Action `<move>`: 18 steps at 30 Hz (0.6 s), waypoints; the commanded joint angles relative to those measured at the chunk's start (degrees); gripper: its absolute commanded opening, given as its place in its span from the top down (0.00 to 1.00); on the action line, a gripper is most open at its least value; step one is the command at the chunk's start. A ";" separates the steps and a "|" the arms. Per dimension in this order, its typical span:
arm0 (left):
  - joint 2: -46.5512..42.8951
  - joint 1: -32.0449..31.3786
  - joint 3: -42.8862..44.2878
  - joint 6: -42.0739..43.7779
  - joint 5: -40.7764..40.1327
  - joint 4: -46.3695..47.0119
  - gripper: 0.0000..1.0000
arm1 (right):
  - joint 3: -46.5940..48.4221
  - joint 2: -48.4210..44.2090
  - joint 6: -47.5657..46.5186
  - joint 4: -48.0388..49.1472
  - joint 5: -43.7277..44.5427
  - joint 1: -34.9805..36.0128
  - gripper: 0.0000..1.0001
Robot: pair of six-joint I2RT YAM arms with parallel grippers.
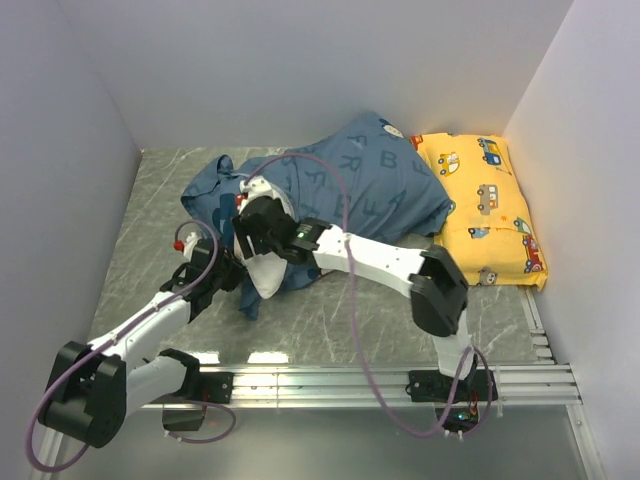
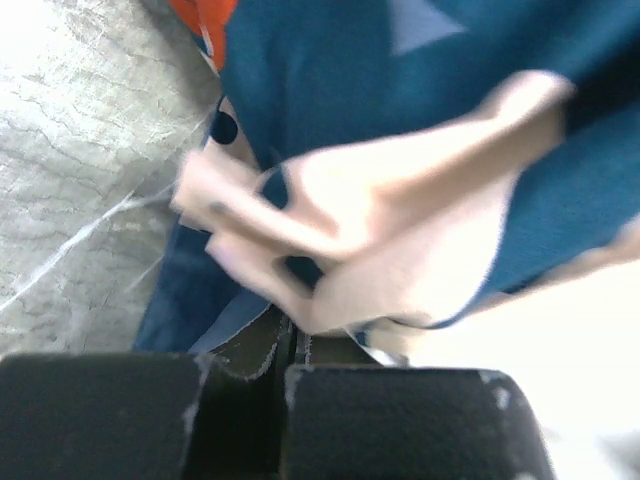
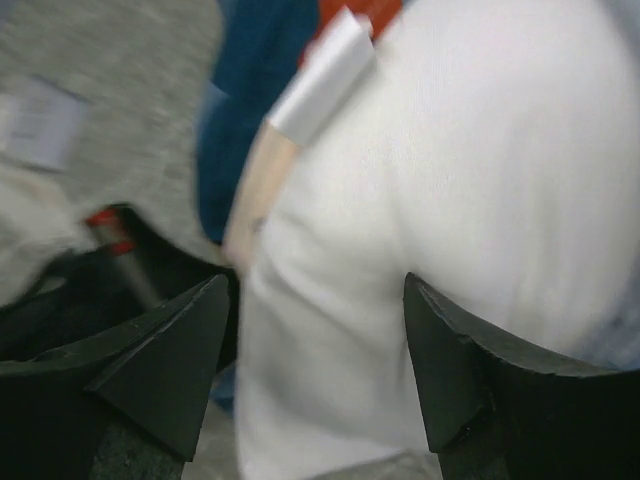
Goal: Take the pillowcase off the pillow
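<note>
The dusty-blue pillowcase point(image 1: 370, 180) with darker blue letters lies across the middle of the table, bunched at its left end. A corner of the white pillow point(image 1: 266, 283) sticks out of that end. My left gripper point(image 1: 226, 276) is shut on the pillowcase's edge; in the left wrist view the blue fabric point(image 2: 330, 90) with a pale mouse print runs down into the closed gripper point(image 2: 290, 345). My right gripper point(image 1: 250, 235) is open. In the right wrist view its two fingers stand on either side of the bared white pillow point(image 3: 450, 170), the gripper point(image 3: 315, 370) straddling that corner.
A smaller yellow car-print pillow point(image 1: 485, 205) lies at the right against the wall, touching the pillowcase's far end. White walls close in the left, back and right. A metal rail point(image 1: 400, 378) runs along the near edge. Purple cables loop over both arms.
</note>
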 commanded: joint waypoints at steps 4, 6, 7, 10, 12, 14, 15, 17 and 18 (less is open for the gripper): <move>-3.73 -0.38 0.24 0.16 -1.89 -0.48 0.98 | -10.12 1.70 5.88 4.30 1.08 -2.41 0.23; -3.47 -0.38 0.41 0.42 -2.15 -0.83 0.98 | -12.60 1.26 6.50 5.89 0.37 -2.85 0.30; -3.38 -0.38 0.67 0.51 -1.98 -0.74 0.98 | -13.04 1.25 6.33 6.16 -0.15 -2.77 0.32; -3.20 -0.38 1.73 1.30 -2.33 -1.44 0.96 | -13.57 1.52 6.24 6.42 -0.68 -3.12 0.62; -4.25 -0.38 2.34 2.17 -2.50 -2.23 0.89 | -14.71 1.08 6.50 6.95 -1.56 -3.38 0.88; -6.61 -0.38 2.87 3.23 -3.38 -4.69 0.80 | -16.29 0.47 7.12 7.48 -2.18 -3.73 0.99; -7.59 -0.38 3.57 3.84 -3.82 -5.65 0.69 | -16.91 -0.32 7.38 8.26 -2.53 -3.91 1.00; -10.13 -0.38 4.54 5.25 -5.13 -8.82 0.60 | -18.22 -1.20 7.73 8.88 -3.32 -4.17 1.00; -10.93 -0.38 5.76 5.78 -5.40 -9.79 0.53 | -18.41 -1.82 7.74 8.97 -3.41 -4.35 1.00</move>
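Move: The bare white end of the pillow lies under the right hand, its middle about 9 cm below, 2 cm ahead and 2 cm right. From that hand the pillowcase rim is some 5 cm ahead, 4 cm left and 10 cm below. From the left hand the pillow's middle is about 6 cm ahead and 6 cm right, nearly level; the rim is roughly 7 cm straight ahead, and a loose case flap some 5 cm back, 3 cm right, 4 cm below. The right hand sinks about 7 cm and pinches the white pillow; the left rises 2 cm, opening halfway. ##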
